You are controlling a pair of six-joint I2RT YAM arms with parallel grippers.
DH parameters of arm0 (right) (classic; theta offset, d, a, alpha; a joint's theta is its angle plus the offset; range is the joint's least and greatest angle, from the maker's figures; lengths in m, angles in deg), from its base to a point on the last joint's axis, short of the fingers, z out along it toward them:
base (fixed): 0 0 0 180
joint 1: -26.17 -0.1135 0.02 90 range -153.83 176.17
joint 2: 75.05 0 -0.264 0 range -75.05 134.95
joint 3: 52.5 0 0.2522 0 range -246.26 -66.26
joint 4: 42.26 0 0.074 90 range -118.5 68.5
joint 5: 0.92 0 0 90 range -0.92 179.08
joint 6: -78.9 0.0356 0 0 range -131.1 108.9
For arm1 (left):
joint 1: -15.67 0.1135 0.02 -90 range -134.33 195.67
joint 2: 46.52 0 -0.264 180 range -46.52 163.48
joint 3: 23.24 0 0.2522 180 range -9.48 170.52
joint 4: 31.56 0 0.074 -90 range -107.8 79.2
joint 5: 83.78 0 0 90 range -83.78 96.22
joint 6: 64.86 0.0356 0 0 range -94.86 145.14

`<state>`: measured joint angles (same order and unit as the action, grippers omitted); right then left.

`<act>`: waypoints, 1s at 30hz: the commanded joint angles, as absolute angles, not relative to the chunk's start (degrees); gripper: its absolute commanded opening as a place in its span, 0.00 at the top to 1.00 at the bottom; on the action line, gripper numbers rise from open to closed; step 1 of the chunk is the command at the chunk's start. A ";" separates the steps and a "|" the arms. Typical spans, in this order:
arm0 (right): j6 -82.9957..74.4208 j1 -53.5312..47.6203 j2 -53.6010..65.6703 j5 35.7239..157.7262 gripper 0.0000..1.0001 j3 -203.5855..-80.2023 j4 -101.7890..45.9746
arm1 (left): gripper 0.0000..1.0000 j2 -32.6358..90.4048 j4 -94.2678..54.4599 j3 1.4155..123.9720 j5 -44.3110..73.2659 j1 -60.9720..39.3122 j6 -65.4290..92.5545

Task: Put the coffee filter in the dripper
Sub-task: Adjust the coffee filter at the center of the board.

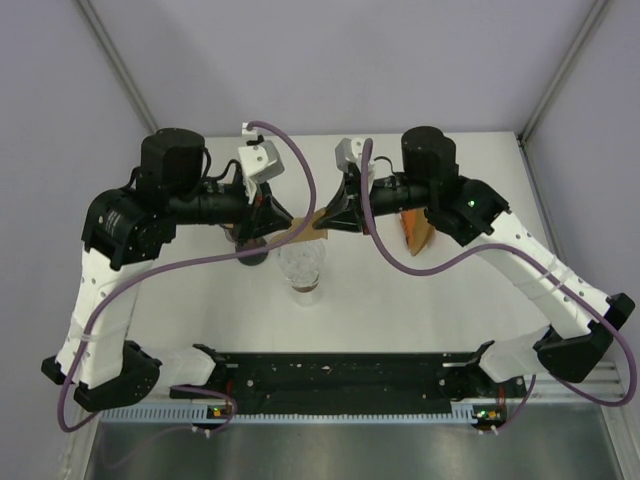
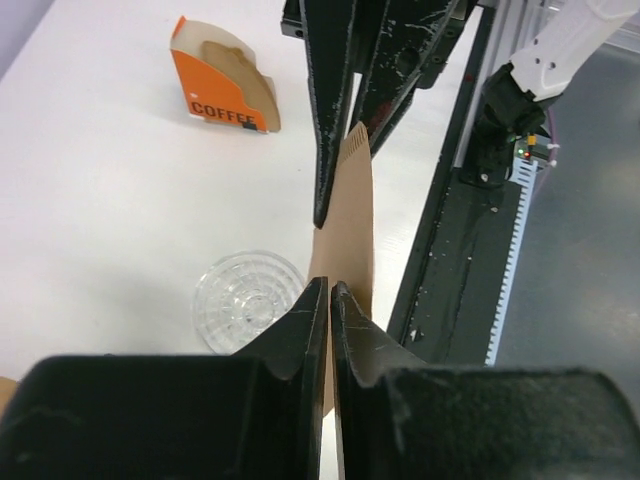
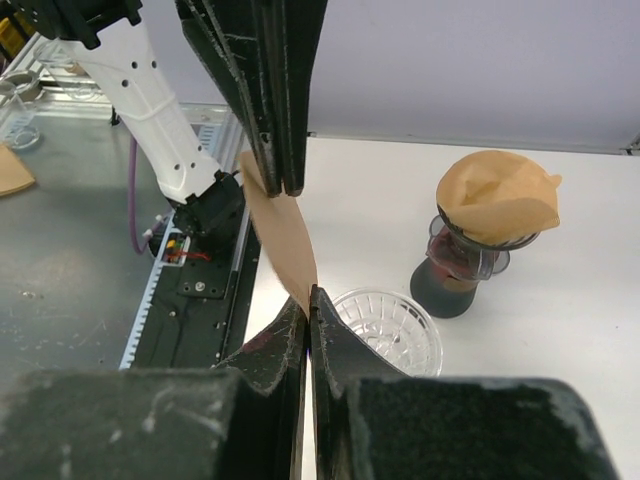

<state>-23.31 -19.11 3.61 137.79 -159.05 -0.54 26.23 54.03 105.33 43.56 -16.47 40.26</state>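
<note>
A brown paper coffee filter [image 1: 308,226] hangs stretched between my two grippers, just above the clear ribbed dripper [image 1: 302,266]. My left gripper [image 2: 330,287] is shut on one edge of the filter [image 2: 345,220], its jaws only a hairline apart. My right gripper [image 3: 308,292] is shut tight on the opposite edge of the filter [image 3: 280,235]. In the left wrist view the dripper [image 2: 248,300] stands on the white table left of the filter. In the right wrist view the dripper [image 3: 390,325] lies just right of my fingertips.
A dark dripper stand [image 3: 455,280] holding its own brown filter [image 3: 497,195] stands beside the clear one, under my left arm. An orange COFFEE filter box [image 2: 222,92] sits behind my right arm [image 1: 470,205]. The black rail [image 1: 340,375] runs along the near table edge.
</note>
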 commanded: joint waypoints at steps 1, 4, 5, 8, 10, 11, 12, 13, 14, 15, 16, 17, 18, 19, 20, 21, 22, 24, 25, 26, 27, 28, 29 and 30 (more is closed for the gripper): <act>-22.97 -19.80 2.65 138.66 1.00 -160.04 -3.10 | 0.85 26.34 50.93 108.21 40.84 -16.67 40.78; -23.67 -19.88 2.47 137.52 1.00 -159.69 -2.75 | 0.66 26.17 53.03 109.96 44.09 -16.67 42.71; -23.84 -19.88 2.56 137.34 1.00 -159.69 -2.58 | 0.62 26.16 53.21 110.49 43.23 -16.76 42.72; -24.72 -19.80 2.56 136.29 1.00 -160.04 -1.09 | 0.52 25.81 53.57 111.64 39.10 -16.59 42.98; -25.69 -19.80 2.82 134.97 1.00 -160.56 0.58 | 0.45 25.99 54.79 112.07 38.82 -16.59 43.60; -26.13 -19.80 3.00 134.79 1.00 -161.00 1.63 | 0.43 26.25 55.58 112.34 40.04 -16.67 43.69; -26.48 -19.88 3.09 134.79 1.00 -161.35 2.51 | 0.42 26.60 56.46 112.34 41.19 -16.59 43.69; -26.66 -19.88 3.09 135.05 1.00 -161.53 3.04 | 0.41 26.95 56.99 112.43 42.68 -16.67 43.60; -26.75 -19.88 3.09 135.22 1.00 -161.62 3.31 | 0.41 27.22 57.17 112.25 43.30 -16.59 43.08; -26.83 -19.80 3.00 135.31 1.00 -161.62 3.49 | 0.42 27.48 57.08 112.17 43.57 -16.67 42.72; -26.92 -19.80 3.00 135.23 1.00 -161.62 3.66 | 0.44 27.57 56.91 111.90 43.57 -16.59 42.55; -27.01 -19.88 2.91 135.40 1.00 -161.53 3.75 | 0.47 27.83 56.56 111.81 43.05 -16.59 42.28; -27.10 -19.97 2.83 135.49 1.00 -161.62 3.84 | 0.51 27.83 56.12 111.47 42.09 -16.67 41.85; -27.10 -19.97 2.82 135.58 1.00 -161.53 3.75 | 0.55 28.01 55.07 111.20 40.86 -16.59 41.15; -27.19 -19.97 2.74 135.58 1.00 -161.53 3.84 | 0.56 28.01 54.45 111.02 40.32 -16.67 40.79; -27.27 -20.06 2.82 135.49 1.00 -161.53 3.84 | 0.56 28.01 53.66 111.02 39.80 -16.67 40.53; -27.27 -20.06 2.82 135.58 1.00 -161.45 3.84 | 0.56 28.01 52.70 111.11 39.09 -16.67 40.00; -27.36 -20.23 2.91 135.84 1.00 -161.36 3.84 | 0.52 28.10 51.64 111.46 37.08 -16.67 39.65; -27.36 -20.23 2.91 135.93 1.00 -161.36 3.84 | 0.48 28.18 51.55 111.72 35.93 -16.59 39.64; -27.36 -20.32 3.00 136.02 1.00 -161.27 3.84 | 0.46 28.36 51.55 111.81 35.49 -16.59 39.82; -27.36 -20.32 3.00 136.10 1.00 -161.27 3.93 | 0.45 28.45 51.81 111.73 35.57 -16.59 39.91; -27.45 -20.24 3.09 136.11 1.00 -161.27 3.93 | 0.43 28.62 52.16 111.55 36.27 -16.59 40.00; -27.45 -20.32 3.00 136.11 1.00 -161.27 3.93 | 0.43 28.71 52.51 111.29 37.14 -16.76 40.17; -27.54 -20.24 3.00 136.19 1.00 -161.36 3.84 | 0.43 28.80 52.77 110.94 37.68 -16.68 40.26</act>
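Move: The coffee filter hangs between the hands, its middle about 2 cm right of the left hand point and 3 cm below it, level with it fore and aft; the right fingers hold its other end. From the right hand, the empty clear dripper lies roughly 6 cm ahead, 4 cm left and 23 cm down. The filled dripper stands some 10 cm farther out and 11 cm farther left than the clear one. The filter's left edge is freed as the nearly shut left fingers spread to a bit over half open on either side of it; that hand rises about 2.5 cm, sinks back roughly 1 cm, then eases some 2 cm forward. The right fingers stay shut on the filter and lower it nearly 2 cm with a slight roll. ##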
